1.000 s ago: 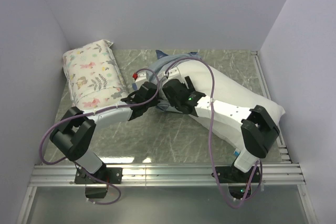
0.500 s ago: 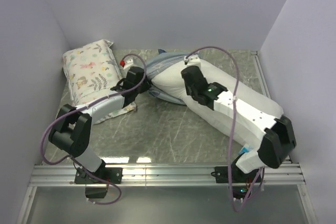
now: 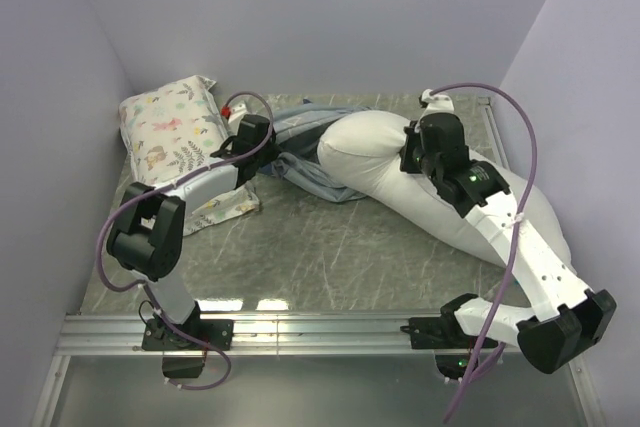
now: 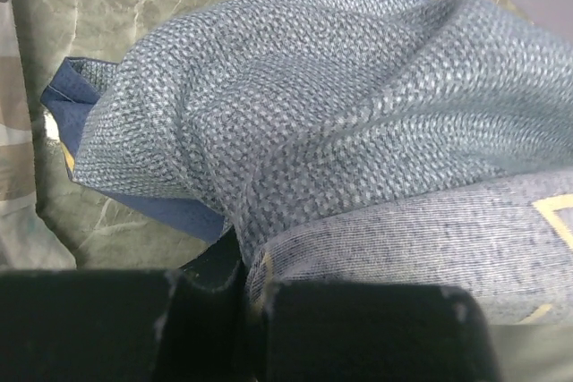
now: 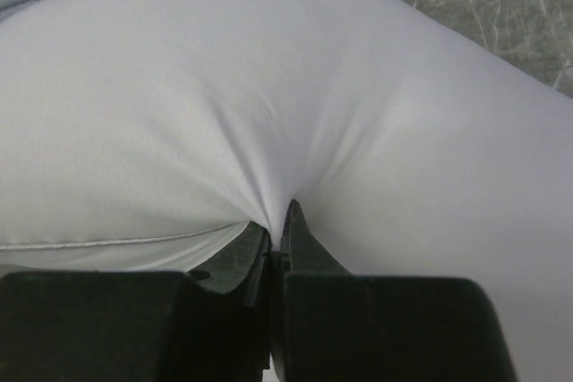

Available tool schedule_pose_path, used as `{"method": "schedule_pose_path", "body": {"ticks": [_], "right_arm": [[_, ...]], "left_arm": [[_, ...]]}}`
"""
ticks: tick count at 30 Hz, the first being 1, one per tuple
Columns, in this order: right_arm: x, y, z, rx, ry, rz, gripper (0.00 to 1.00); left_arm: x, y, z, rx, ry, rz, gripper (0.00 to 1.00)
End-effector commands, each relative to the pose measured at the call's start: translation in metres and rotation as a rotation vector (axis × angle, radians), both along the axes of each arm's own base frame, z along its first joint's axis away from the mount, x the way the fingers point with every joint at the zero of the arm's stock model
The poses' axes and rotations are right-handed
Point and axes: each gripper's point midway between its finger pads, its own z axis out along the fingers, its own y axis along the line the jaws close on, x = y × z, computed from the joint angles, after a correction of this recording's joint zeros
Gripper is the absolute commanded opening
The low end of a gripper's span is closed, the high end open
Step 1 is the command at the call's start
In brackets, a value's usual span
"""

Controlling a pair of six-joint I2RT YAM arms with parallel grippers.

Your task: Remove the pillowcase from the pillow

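Note:
The plain white pillow (image 3: 385, 162) lies across the table's right half, almost wholly bare. The pillowcase (image 3: 305, 147), paler blue-grey inner side out with navy edges, is bunched at the pillow's left end. My left gripper (image 3: 262, 145) is shut on a fold of the pillowcase (image 4: 295, 131), which fills the left wrist view. My right gripper (image 3: 415, 152) is shut on a pinch of the pillow (image 5: 269, 87) near its upper middle; white fabric gathers between the jaws in the right wrist view.
A smaller white pillow printed with leaves and flowers (image 3: 175, 142) lies at the back left, right beside my left arm. Pale walls close the back and both sides. A metal rail (image 3: 320, 327) runs along the near edge.
My left gripper has pulled the pillowcase leftward toward the floral pillow. My right gripper has drawn the white pillow to the right and back, and more of the pillow is bare.

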Motion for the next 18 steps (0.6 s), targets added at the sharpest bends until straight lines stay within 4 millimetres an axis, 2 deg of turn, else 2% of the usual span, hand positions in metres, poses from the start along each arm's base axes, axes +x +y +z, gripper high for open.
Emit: {"method": "schedule_pose_path", "body": {"ticks": [1, 3, 4, 10, 15, 18], "right_arm": [[0.004, -0.002, 0.101, 0.169, -0.245, -0.021, 0.00], [0.005, -0.002, 0.114, 0.190, -0.265, -0.029, 0.00], [0.004, -0.003, 0.131, 0.208, -0.299, -0.027, 0.00], [0.003, -0.002, 0.179, 0.272, -0.384, -0.001, 0.00], [0.001, -0.007, 0.202, 0.285, -0.431, -0.015, 0.00], [0.003, -0.014, 0.212, 0.281, -0.445, -0.042, 0.00]], "left_arm": [[0.003, -0.003, -0.001, 0.006, -0.010, -0.021, 0.00], [0.004, -0.007, -0.007, 0.012, 0.004, -0.047, 0.01], [0.005, -0.008, -0.009, 0.013, 0.009, -0.052, 0.01], [0.008, -0.015, -0.041, 0.031, 0.073, -0.084, 0.00], [0.014, -0.022, -0.047, 0.021, 0.073, -0.104, 0.00], [0.015, -0.023, -0.057, 0.033, 0.095, -0.116, 0.00]]}}
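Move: Pinched in the right fingers is the upper side of the white pillow, whose middle lies about 12 cm to the right, 3 cm back and some 14 cm lower. The bunched pillowcase lies roughly 20 cm left, 8 cm ahead and 22 cm below that hand. The left hand already grips the pillowcase, its middle about 11 cm to the right, level fore and aft, and 8 cm below; the patterned pillow sits some 19 cm left, 1 cm ahead and 9 cm below. Lifting almost straight up by about 13 cm, the right hand keeps its pinch on the white pillow and takes it up away from the pillowcase, fingers tipping up some 10 degrees and the hand's left side rising about as much. Meanwhile the left hand, still gripping the pillowcase, sinks about 7 cm towards the table and tips slightly down. ##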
